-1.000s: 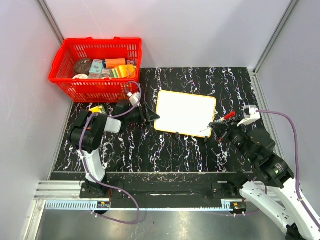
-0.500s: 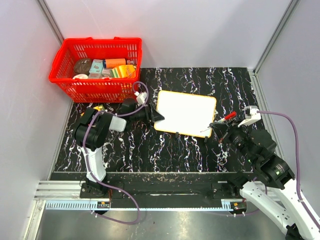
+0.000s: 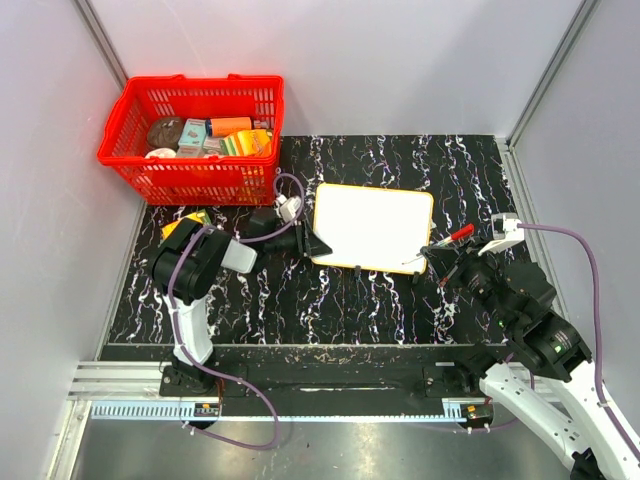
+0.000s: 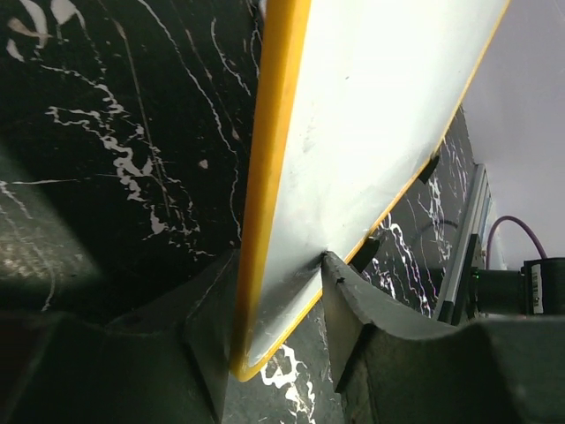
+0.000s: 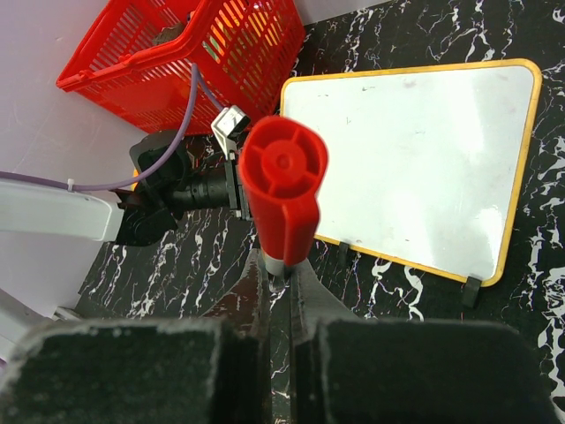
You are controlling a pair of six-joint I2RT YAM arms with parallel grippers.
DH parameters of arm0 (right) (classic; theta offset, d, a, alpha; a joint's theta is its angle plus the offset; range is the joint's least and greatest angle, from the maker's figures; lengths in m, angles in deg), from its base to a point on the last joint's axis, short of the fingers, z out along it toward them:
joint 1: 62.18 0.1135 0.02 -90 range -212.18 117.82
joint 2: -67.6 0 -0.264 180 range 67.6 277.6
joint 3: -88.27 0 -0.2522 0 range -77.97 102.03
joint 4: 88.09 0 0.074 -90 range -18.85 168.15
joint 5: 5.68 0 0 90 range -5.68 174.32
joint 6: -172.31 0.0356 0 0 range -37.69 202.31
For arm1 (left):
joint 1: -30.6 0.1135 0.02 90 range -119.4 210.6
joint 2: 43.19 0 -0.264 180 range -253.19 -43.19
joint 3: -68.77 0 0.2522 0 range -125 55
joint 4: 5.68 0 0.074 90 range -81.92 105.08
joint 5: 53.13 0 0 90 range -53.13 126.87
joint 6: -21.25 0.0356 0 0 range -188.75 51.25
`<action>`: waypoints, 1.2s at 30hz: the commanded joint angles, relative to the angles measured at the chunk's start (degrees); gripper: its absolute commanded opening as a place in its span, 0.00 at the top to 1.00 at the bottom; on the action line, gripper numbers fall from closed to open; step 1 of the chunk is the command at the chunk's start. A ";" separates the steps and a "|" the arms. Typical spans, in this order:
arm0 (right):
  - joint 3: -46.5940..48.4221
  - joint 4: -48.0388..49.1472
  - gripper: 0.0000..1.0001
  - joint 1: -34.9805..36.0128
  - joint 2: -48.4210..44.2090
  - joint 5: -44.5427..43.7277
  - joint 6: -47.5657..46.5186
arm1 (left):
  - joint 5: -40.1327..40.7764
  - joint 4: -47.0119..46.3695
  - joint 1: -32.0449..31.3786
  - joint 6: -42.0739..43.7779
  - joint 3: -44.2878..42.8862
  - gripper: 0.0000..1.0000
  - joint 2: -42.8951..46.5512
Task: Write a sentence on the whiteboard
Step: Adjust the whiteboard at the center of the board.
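The whiteboard (image 3: 375, 225), white with a thin orange-yellow rim, lies flat on the black marbled table. Its face (image 5: 415, 159) is blank; no sentence shows on it. My left gripper (image 3: 312, 243) is at the board's near-left corner. In the left wrist view the corner (image 4: 371, 132) stands between the jaws of that gripper (image 4: 281, 265), one finger against the rim and the other touching the white face. My right gripper (image 3: 443, 262) hovers at the board's near-right corner, shut on a red-capped marker (image 5: 282, 190) that sticks up from the gripper (image 5: 280, 269).
A red basket (image 3: 200, 82) full of packets stands at the back left, behind the left arm. A small yellow item (image 3: 190, 220) lies beside the left arm's elbow. Small black clips (image 3: 357, 268) stick out from the board's near edge. Grey walls close in on both sides.
My left gripper has slid right onto the board's near-left corner and its jaws have narrowed around it. The right arm with the marker has hardly moved.
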 commanded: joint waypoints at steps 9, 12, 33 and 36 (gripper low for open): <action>1.76 -0.26 1.00 0.11 -0.21 0.54 -0.62 | -2.60 -11.02 -3.19 -2.10 1.23 0.64 2.54; 1.67 -0.17 1.00 0.11 -0.21 0.63 -0.71 | -3.47 -13.30 -3.19 -2.88 1.67 0.77 2.89; 1.05 -0.69 1.00 0.19 -0.73 0.37 -0.80 | -10.60 -37.21 -3.28 -13.00 -0.88 1.00 -6.33; 0.97 -0.61 1.00 0.02 -0.91 0.45 -0.80 | -10.24 -33.45 -3.89 -10.02 -2.28 1.00 -7.04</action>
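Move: The left hand, half open, straddles the whiteboard's near-left corner; the board's middle lies about 11 cm to its right and 5 cm ahead, at much the same height. The red basket stands some 27 cm left and 20 cm ahead. The marker, in the right gripper, is roughly 20 cm right, 12 cm back and 27 cm up. From the right hand the whiteboard's middle lies about 18 cm ahead, 6 cm left and 26 cm below. Left hand goes about 4 cm right, as far up, slightly back, closing to pinch the whiteboard's near-left edge. ##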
